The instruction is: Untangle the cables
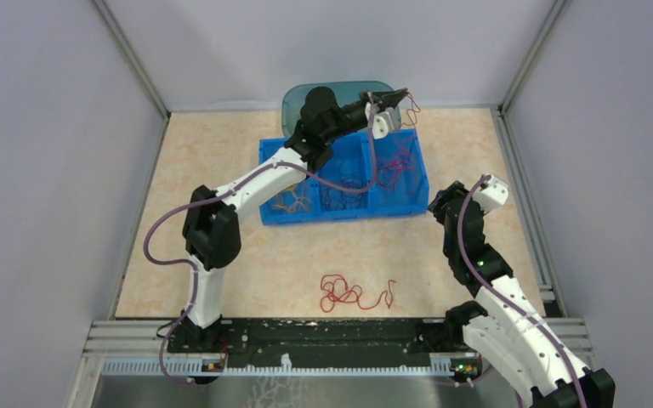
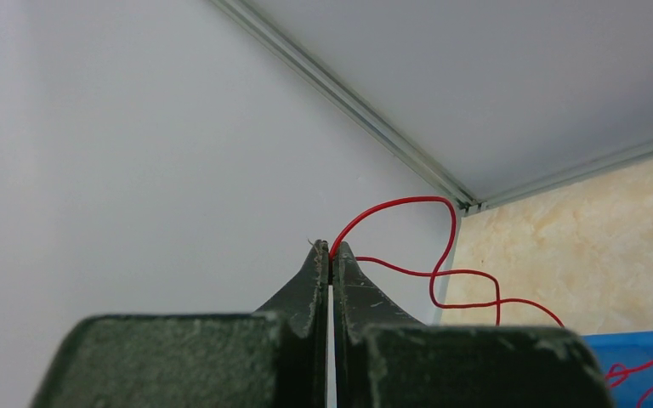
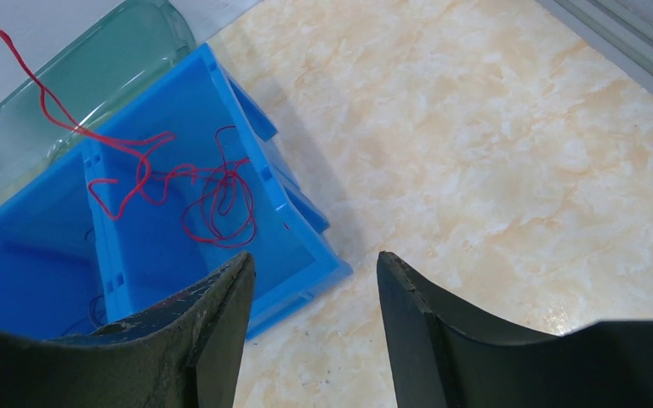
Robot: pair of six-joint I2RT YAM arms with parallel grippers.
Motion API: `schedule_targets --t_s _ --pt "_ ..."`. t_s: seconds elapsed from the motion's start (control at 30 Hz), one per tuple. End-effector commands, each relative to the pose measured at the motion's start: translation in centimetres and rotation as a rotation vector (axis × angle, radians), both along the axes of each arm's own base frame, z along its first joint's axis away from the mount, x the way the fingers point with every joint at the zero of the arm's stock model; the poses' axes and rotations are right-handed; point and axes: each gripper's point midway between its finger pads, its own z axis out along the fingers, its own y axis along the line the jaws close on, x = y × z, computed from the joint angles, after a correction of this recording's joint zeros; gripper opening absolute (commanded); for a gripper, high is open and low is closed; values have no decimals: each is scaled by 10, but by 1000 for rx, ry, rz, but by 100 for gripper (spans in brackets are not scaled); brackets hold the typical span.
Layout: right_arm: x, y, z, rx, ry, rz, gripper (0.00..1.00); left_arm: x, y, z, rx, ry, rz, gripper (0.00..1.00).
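My left gripper (image 1: 401,93) (image 2: 332,248) is raised over the back right of the blue bin (image 1: 272,157), shut on a red cable (image 1: 410,110) (image 2: 454,229). That cable hangs down in loops into the bin's right compartment (image 3: 221,183). Yellow-orange strands (image 1: 293,202) lie in the left compartment and dark strands (image 1: 337,194) in the middle one. Another red cable (image 1: 344,293) lies curled on the table near the front. My right gripper (image 1: 436,204) (image 3: 315,259) stands open just right of the bin, nothing between its fingers.
A green translucent tray (image 1: 340,92) (image 3: 93,76) lies behind the bin (image 3: 157,263), against the back wall. Grey walls close off the table on three sides. A metal rail (image 1: 340,336) runs along the near edge.
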Motion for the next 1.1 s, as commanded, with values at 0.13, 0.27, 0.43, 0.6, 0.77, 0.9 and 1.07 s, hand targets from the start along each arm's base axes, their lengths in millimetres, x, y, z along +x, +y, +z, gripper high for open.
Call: schedule_targets --t_s 0.13,0.27,0.43,0.6,0.77,0.9,1.07 --pt "7 -2 37 38 -97 -22 56 11 -3 -61 83 78 18 1" --pt "8 -2 37 41 -96 -20 56 17 -8 -89 107 150 18 7" --pt "8 -1 38 43 -98 -20 55 17 -13 -122 211 242 2 20" --pt "8 1 39 50 -98 -11 55 5 -3 -162 420 348 -30 40" --pt "9 6 40 63 -94 18 55 3 23 -189 561 397 28 54" --pt "15 19 41 66 -76 84 56 6 39 -194 611 433 68 55" --pt "33 46 46 104 -71 195 56 3 50 -191 633 494 78 64"
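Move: The left hand holds one end of the red cable high up. The red cable's pile, in the blue bin's right compartment, lies about 38 cm below, 3 cm ahead and 4 cm to its right. The dark cable pile in the middle compartment is some 12 cm to the hand's left and 3 cm back, and the green tub about 12 cm left and 23 cm ahead. From the right hand the red pile lies roughly 17 cm ahead, 8 cm left and 18 cm down. The left hand sinks about 22 cm towards the red pile in the right compartment and, a few centimetres into the drop, opens its fingers to let go of the cable end, widening them to over half open while its wrist tips the fingers from slightly above level to pointing right and down, some 45 degrees in all. After a slight drift right it swings 4 to 5 cm left late in the descent, while the right hand, its fingers still open and empty, starts only near the end to ease about 3 cm left and forward towards the bin. ##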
